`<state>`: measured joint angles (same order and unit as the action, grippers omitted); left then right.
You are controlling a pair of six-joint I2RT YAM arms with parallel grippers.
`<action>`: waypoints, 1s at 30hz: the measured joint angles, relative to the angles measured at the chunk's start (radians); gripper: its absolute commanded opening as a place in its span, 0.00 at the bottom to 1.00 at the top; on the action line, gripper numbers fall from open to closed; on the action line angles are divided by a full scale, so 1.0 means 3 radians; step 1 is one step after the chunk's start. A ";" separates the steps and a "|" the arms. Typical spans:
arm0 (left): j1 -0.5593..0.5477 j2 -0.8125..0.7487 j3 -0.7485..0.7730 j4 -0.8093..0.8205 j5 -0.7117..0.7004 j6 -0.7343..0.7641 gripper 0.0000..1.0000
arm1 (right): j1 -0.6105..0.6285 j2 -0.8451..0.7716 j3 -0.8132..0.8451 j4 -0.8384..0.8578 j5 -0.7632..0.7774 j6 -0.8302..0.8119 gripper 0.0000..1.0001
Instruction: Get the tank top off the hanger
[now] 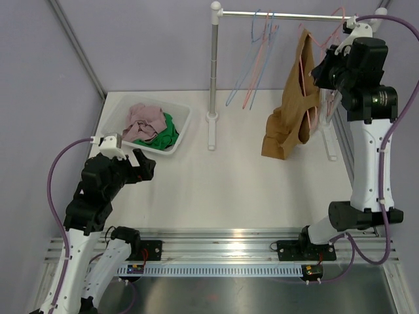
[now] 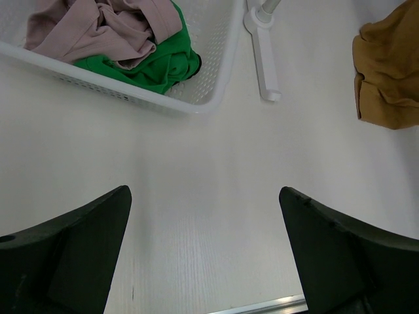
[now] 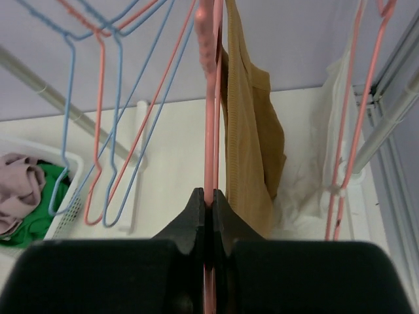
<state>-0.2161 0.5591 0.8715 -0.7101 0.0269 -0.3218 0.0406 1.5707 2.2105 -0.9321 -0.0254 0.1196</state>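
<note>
The tan tank top (image 1: 292, 108) hangs from a pink wire hanger (image 1: 303, 57) at the right end of the rail, and its lower part hangs free above the table. In the right wrist view the tank top (image 3: 252, 150) drapes just right of the hanger (image 3: 211, 98). My right gripper (image 1: 322, 72) is raised beside the garment, and its jaws (image 3: 211, 196) are shut on the hanger's pink wire. My left gripper (image 1: 140, 161) hovers well above the table in front of the basket, open (image 2: 204, 196) with nothing between its fingers. A corner of the tank top (image 2: 389, 78) shows at its far right.
A white basket (image 1: 181, 125) with pink and green clothes sits at the back left. The rack's pole (image 1: 214, 65) and rail (image 1: 281, 14) carry several empty blue and pink hangers (image 1: 258, 59). A white garment (image 3: 314, 183) hangs on another pink hanger at the right.
</note>
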 measured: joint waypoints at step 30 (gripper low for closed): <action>-0.2572 0.1859 0.0815 0.1383 -0.1054 -0.0299 0.91 | 0.0726 -0.2672 -0.3703 0.0356 -0.2238 0.0231 0.00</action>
<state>-0.9878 1.1168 1.1160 -0.2951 -0.2893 -0.4114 0.2584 0.7692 1.0996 -0.8253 -0.6968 0.1890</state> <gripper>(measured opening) 0.942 0.045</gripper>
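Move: The brown tank top hangs on its pink hanger, already pinched by the right hand, its middle about 5 cm ahead, 3 left and 14 below. Take them to the open space over the table's middle, 24 cm back, 14 left and 16 down; the empty hangers are 8 ahead, 18 left, level, and the white garment 10 ahead, 7 right, 12 below. From the left hand, the brown tank top lies 24 ahead, 46 right, 7 up. Swing the pinched hanger away from the rail with the right gripper, some 24 cm back, 16 down and 14 left, turning it about 45 degrees counter-clockwise and keeping the grip shut. Meanwhile lift the open left gripper about 9 cm, then sweep it right towards the brown tank top, turning clockwise, and let it sink a little at the end, without gripping yet. ##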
